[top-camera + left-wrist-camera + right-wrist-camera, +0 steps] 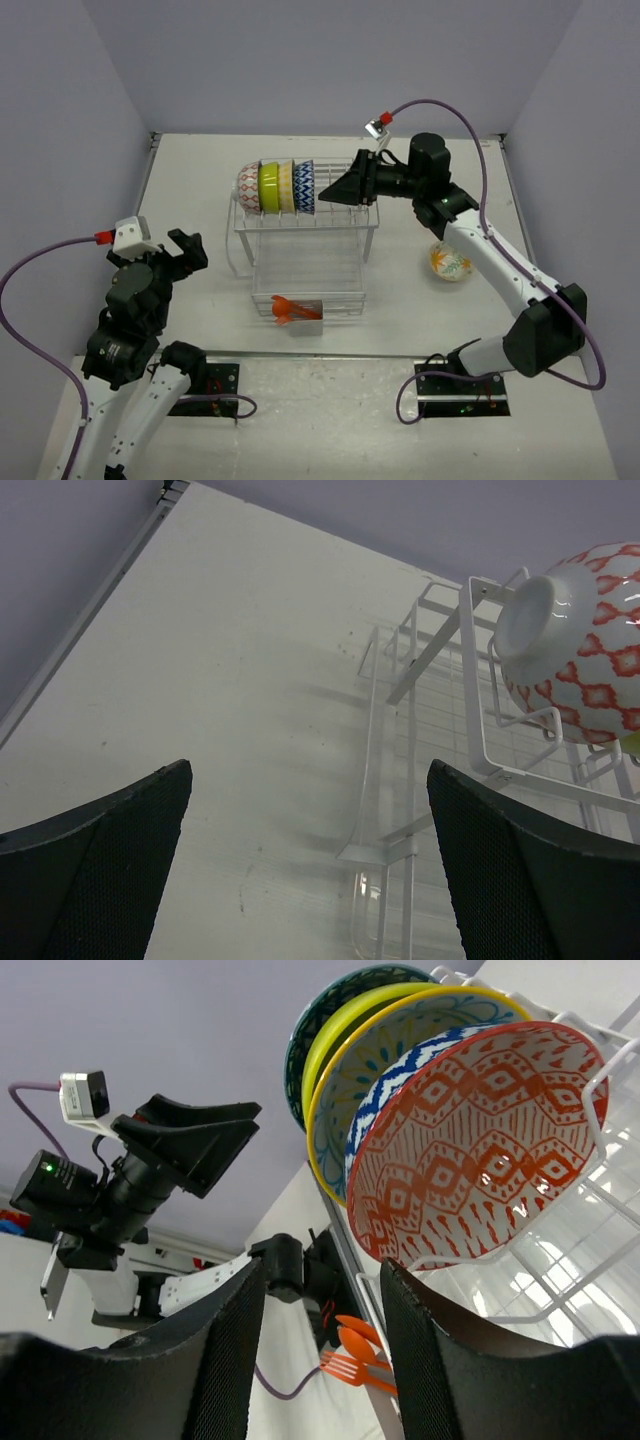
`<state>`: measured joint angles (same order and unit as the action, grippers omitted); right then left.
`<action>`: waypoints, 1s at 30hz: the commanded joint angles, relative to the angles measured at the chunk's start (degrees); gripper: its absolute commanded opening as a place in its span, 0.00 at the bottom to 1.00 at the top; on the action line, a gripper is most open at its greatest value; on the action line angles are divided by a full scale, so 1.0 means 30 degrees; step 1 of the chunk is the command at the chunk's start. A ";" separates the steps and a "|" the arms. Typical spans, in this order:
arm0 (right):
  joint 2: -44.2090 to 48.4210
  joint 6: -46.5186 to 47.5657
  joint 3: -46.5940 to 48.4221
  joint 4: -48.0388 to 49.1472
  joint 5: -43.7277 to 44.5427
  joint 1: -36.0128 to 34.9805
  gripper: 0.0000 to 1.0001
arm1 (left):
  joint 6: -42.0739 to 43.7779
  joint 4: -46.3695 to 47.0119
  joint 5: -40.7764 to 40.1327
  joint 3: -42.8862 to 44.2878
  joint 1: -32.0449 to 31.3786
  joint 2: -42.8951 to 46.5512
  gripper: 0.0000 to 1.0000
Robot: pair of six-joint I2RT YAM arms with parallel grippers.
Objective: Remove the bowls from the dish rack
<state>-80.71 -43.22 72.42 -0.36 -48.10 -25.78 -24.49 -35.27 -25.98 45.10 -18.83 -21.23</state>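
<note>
The white wire dish rack stands mid-table. On its upper shelf several bowls stand on edge: red-patterned, lime green, cream-yellow and blue-patterned. My right gripper hovers at the row's right end. In the right wrist view it is open with a half-wide, empty gap. The nearest bowl, orange-red patterned inside, has its lower rim just above the right finger. A floral bowl lies on the table. My left gripper is wide open, left of the rack.
Orange utensils sit in the rack's small front holder. The left wrist view shows the red-patterned bowl's base at the rack's corner. Grey walls close in the table on three sides.
</note>
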 commanded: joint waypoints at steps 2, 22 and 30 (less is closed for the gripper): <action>-0.0957 -0.0064 0.1083 0.1406 -0.1310 -0.0284 0.50 | 0.0136 0.0564 -0.0159 -0.0122 0.0007 -0.0159 1.00; -0.3771 -0.2643 0.1377 0.6331 -0.2484 -0.0899 0.26 | 0.0166 0.0623 -0.0071 -0.0151 0.0007 -0.0129 1.00; -0.3976 -0.3492 0.1055 0.7503 -0.2660 -0.0957 0.17 | 0.0166 0.0652 -0.0071 -0.0151 0.0007 -0.0129 1.00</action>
<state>-92.16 -51.88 74.02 17.69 -54.17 -28.25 -24.49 -35.24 -25.96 45.10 -18.83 -21.32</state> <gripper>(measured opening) 0.182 0.997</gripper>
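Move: The right hand, fingers half open and pointing left over the rack, has the blue-and-white bowl about 6 cm to its left and 4 cm ahead, its middle some 5 cm lower. The yellow-rimmed bowl stands 4 cm farther left of that one and the green bowl 8 cm, both level with it fore and aft and in height. From the left hand the blue-and-white bowl is roughly 12 cm ahead and 27 cm to the right, nearly level. Leftward about 4 cm, the right hand closes in on the blue-and-white bowl, first dipping and easing slightly forward, then rising a little at the end. The wrist turns some 10 degrees, partly counter-clockwise, while the half-open fingers draw nearly shut across the rim on the bowl's near side, one inside and one outside, pinching it. ##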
